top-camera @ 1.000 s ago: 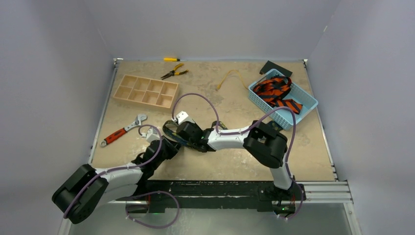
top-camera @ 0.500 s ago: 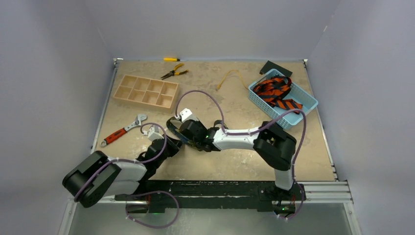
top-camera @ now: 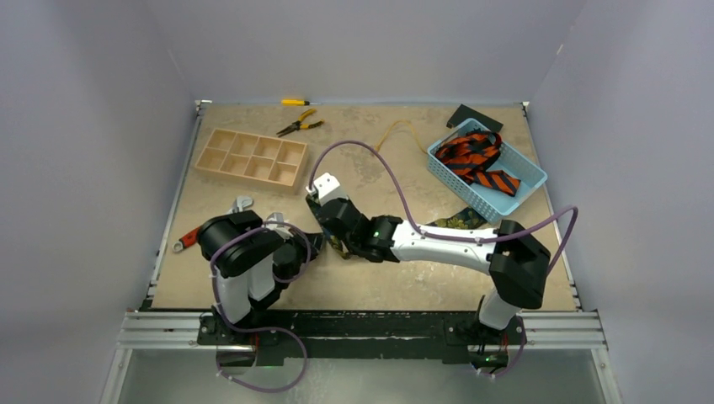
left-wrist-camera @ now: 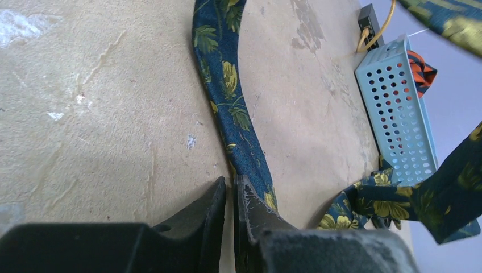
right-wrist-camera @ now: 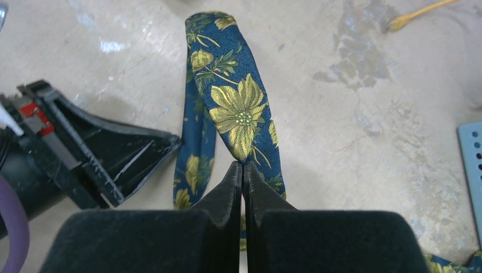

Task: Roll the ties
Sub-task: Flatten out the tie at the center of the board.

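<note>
A navy tie (right-wrist-camera: 236,102) with yellow flowers lies on the table; a fold of it rises from my right gripper (right-wrist-camera: 242,165), which is shut on it. A lower strip runs past my left gripper (left-wrist-camera: 230,182), whose jaws stand a thin slit apart with the tie's (left-wrist-camera: 227,85) edge at their tips. From above, both grippers meet mid-table, left gripper (top-camera: 317,244) facing right gripper (top-camera: 341,247). The tie's far end (top-camera: 455,221) is bunched by the blue basket (top-camera: 522,189). Orange-red striped ties (top-camera: 473,156) fill that basket.
A wooden compartment tray (top-camera: 251,157) sits at the back left, pliers (top-camera: 299,126) and a yellow screwdriver (top-camera: 295,102) behind it. A red-handled wrench (top-camera: 183,242) lies by the left arm. A thin yellow cord (top-camera: 396,133) and a black block (top-camera: 473,116) are near the basket.
My right gripper has shut on the tie's fold. The left arm's elbow swung in from the far left to above its base. The right arm's elbow moved right.
</note>
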Motion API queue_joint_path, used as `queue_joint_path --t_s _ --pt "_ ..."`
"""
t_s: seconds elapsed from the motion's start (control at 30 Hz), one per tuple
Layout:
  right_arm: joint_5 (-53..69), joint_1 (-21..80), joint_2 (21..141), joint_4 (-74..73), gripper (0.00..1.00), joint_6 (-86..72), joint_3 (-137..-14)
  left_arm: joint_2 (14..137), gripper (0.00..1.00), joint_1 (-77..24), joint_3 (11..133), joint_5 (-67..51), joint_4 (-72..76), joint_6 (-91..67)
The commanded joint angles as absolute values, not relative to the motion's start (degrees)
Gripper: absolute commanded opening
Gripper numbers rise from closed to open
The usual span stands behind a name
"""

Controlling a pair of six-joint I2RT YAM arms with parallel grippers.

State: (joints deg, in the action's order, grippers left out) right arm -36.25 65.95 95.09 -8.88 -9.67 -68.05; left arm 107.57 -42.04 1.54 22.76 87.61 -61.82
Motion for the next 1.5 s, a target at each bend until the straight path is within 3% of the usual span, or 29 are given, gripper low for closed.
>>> queue_joint_path --t_s 0.0,0.17,0.43,0.57,0.67,0.87,1.03,1.07,1.17,1.23,1.3,1.4,1.47 --pt "-35.4 67.1 94.1 -11.9 0.0 -14.8 -66.1 108.1 0.12 -43.5 -2.4 26.5 102.0 -54.0" --pt "-32.4 67.3 94.7 -10.7 0.0 -17.7 -64.3 99.3 0.18 -43.5 -3.9 27.2 101.9 -48.0" --pt "-29.1 69.9 97.9 -8.4 0.0 -18.4 -65.6 87.4 0.57 -44.1 -9.6 30.7 92.0 -49.5" --pt "-28.5 70.9 99.5 -8.5 0.0 -18.8 -66.0 76.3 0.62 -47.2 -10.4 33.2 81.6 -48.8" --pt "-28.8 71.9 99.9 -8.8 0.0 -19.9 -65.7 60.8 0.64 -49.9 -9.8 36.8 66.8 -47.6" --pt "-28.0 73.2 97.1 -8.0 0.0 -22.8 -62.7 23.2 0.64 -50.7 -1.9 42.1 22.2 -44.4" --pt "-26.3 75.3 93.6 -7.6 0.0 -25.6 -58.2 10.1 0.64 -50.7 6.5 46.3 1.0 -44.0" --pt "-26.2 75.8 92.7 -7.8 0.06 -26.5 -57.2 9.8 0.64 -50.7 8.0 47.0 -3.3 -44.6" --pt "-25.9 76.2 88.9 -8.4 0.43 -29.2 -54.8 11.2 0.64 -50.7 12.2 48.8 -11.3 -47.5" --pt "-26.3 76.3 85.5 -9.4 0.58 -31.5 -53.7 12.6 0.64 -50.8 14.1 49.8 -14.1 -48.6" --pt "-26.8 76.3 81.5 -10.7 0.65 -33.9 -52.6 13.8 0.64 -50.8 15.7 50.6 -15.4 -49.2" --pt "-28.4 75.3 74.7 -12.4 0.66 -39.1 -49.3 15.5 0.64 -50.7 17.8 50.7 -15.9 -48.5" --pt "-26.9 69.1 70.9 -13.9 0.67 -44.0 -46.2 16.6 0.63 -50.7 19.7 50.4 -16.8 -48.7"
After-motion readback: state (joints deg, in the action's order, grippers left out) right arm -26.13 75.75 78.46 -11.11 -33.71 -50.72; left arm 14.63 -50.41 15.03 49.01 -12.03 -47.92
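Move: The right gripper holds the tie high; the board spot it is taken to lies roughly 11 cm back, 1 cm left and 14 cm below it. The tie's wide end lies about 32 cm to its right, level with it, 14 cm lower. The left fingertips are right at the tie's lower strip; its fold lies some 8 cm ahead and 2 cm left of them, the wrench about 25 cm left and 3 cm ahead, all at board height. Open the left fingers wide and lift them off the tie strip, rising about 19 cm and then swinging left and slightly back, sinking a little at the end. Meanwhile draw the held tie back towards the front edge with the right gripper, some 12 cm and down about 8, tipping the fingers steeper; open wide there to let go, then rise again. ##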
